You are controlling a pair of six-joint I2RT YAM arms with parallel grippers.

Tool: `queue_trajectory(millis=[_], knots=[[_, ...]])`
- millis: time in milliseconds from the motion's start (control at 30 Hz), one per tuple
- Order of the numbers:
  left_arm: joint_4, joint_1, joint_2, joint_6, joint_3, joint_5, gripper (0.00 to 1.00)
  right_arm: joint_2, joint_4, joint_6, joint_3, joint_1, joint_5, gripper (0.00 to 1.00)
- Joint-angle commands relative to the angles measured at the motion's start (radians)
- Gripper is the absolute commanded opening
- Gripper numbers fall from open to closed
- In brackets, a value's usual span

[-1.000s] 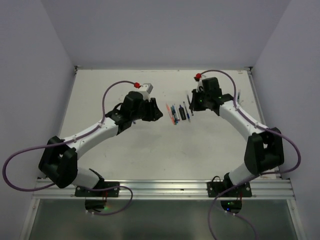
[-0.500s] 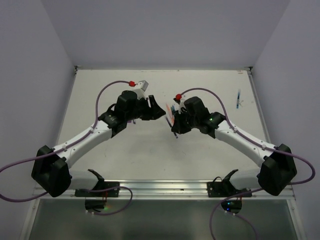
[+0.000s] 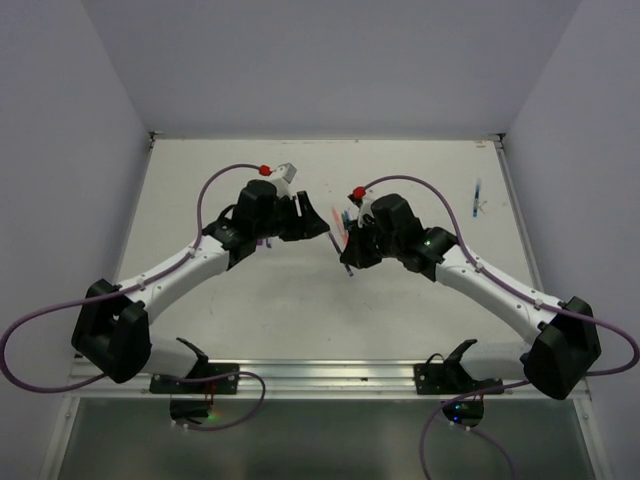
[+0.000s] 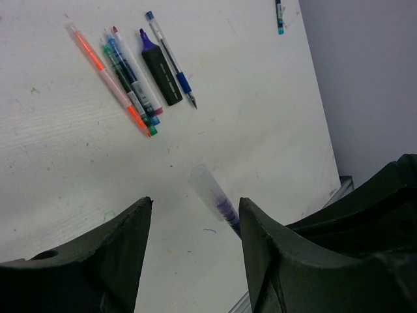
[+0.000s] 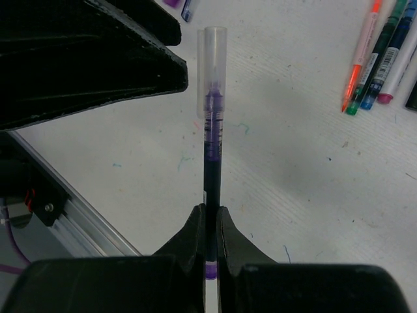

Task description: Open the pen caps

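Note:
My right gripper (image 5: 210,212) is shut on the barrel of a dark purple pen (image 5: 210,166), held above the table. Its clear cap (image 5: 212,62) is on and points away from the fingers. My left gripper (image 4: 195,208) is open. That clear cap (image 4: 207,186) sits in the gap between its fingers, close to the right finger (image 4: 273,248), and I cannot tell if they touch. From above, the left gripper (image 3: 320,224) and right gripper (image 3: 348,258) face each other at mid-table. A row of pens (image 4: 130,85) and a stubby purple marker (image 4: 161,75) lies on the table beyond.
One more pen (image 3: 476,195) lies alone near the right wall. A small purple piece (image 5: 172,2) and a blue one (image 5: 187,8) lie on the table behind the left gripper's finger (image 5: 98,59). The metal rail (image 3: 320,375) runs along the near edge.
My right arm swung left to mid-table, carrying the pen toward the left gripper. The left gripper moved in slightly and its jaws opened wider. Little has moved in the last half second.

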Motion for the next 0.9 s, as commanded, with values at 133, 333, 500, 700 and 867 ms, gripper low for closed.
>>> queue_trajectory(millis=[133, 333, 500, 700, 867], knots=[[0.074, 0.017, 0.048, -0.053, -0.006, 0.098, 0.58, -0.024, 0.060, 0.025, 0.021, 0.015, -0.060, 0.00], [0.139, 0.019, 0.059, -0.078, -0.015, 0.139, 0.55, -0.015, 0.074, 0.028, 0.027, 0.022, -0.063, 0.00], [0.171, 0.025, 0.058, -0.095, -0.043, 0.171, 0.39, -0.004, 0.088, 0.029, 0.018, 0.023, -0.068, 0.00], [0.198, 0.043, 0.055, -0.107, -0.071, 0.197, 0.00, -0.001, 0.099, 0.022, 0.010, 0.023, -0.045, 0.06], [0.232, 0.048, 0.067, -0.129, -0.086, 0.236, 0.00, 0.023, 0.096, 0.009, 0.038, 0.023, -0.016, 0.31]])
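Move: The right hand already grips the purple pen near its tail; its clear cap lies about 5 cm ahead of that hand, 2 cm to its left and slightly higher. From the open left hand the cap is some 4 cm right, 1 cm back and a touch lower. On the table, 18 cm below the left hand, lie the orange pen, about 15 cm ahead and 6 cm right, and the black highlighter, 6 cm farther right. The hands close in sideways, about 2 cm each; left fingers pinch the cap, then right fingers open. ##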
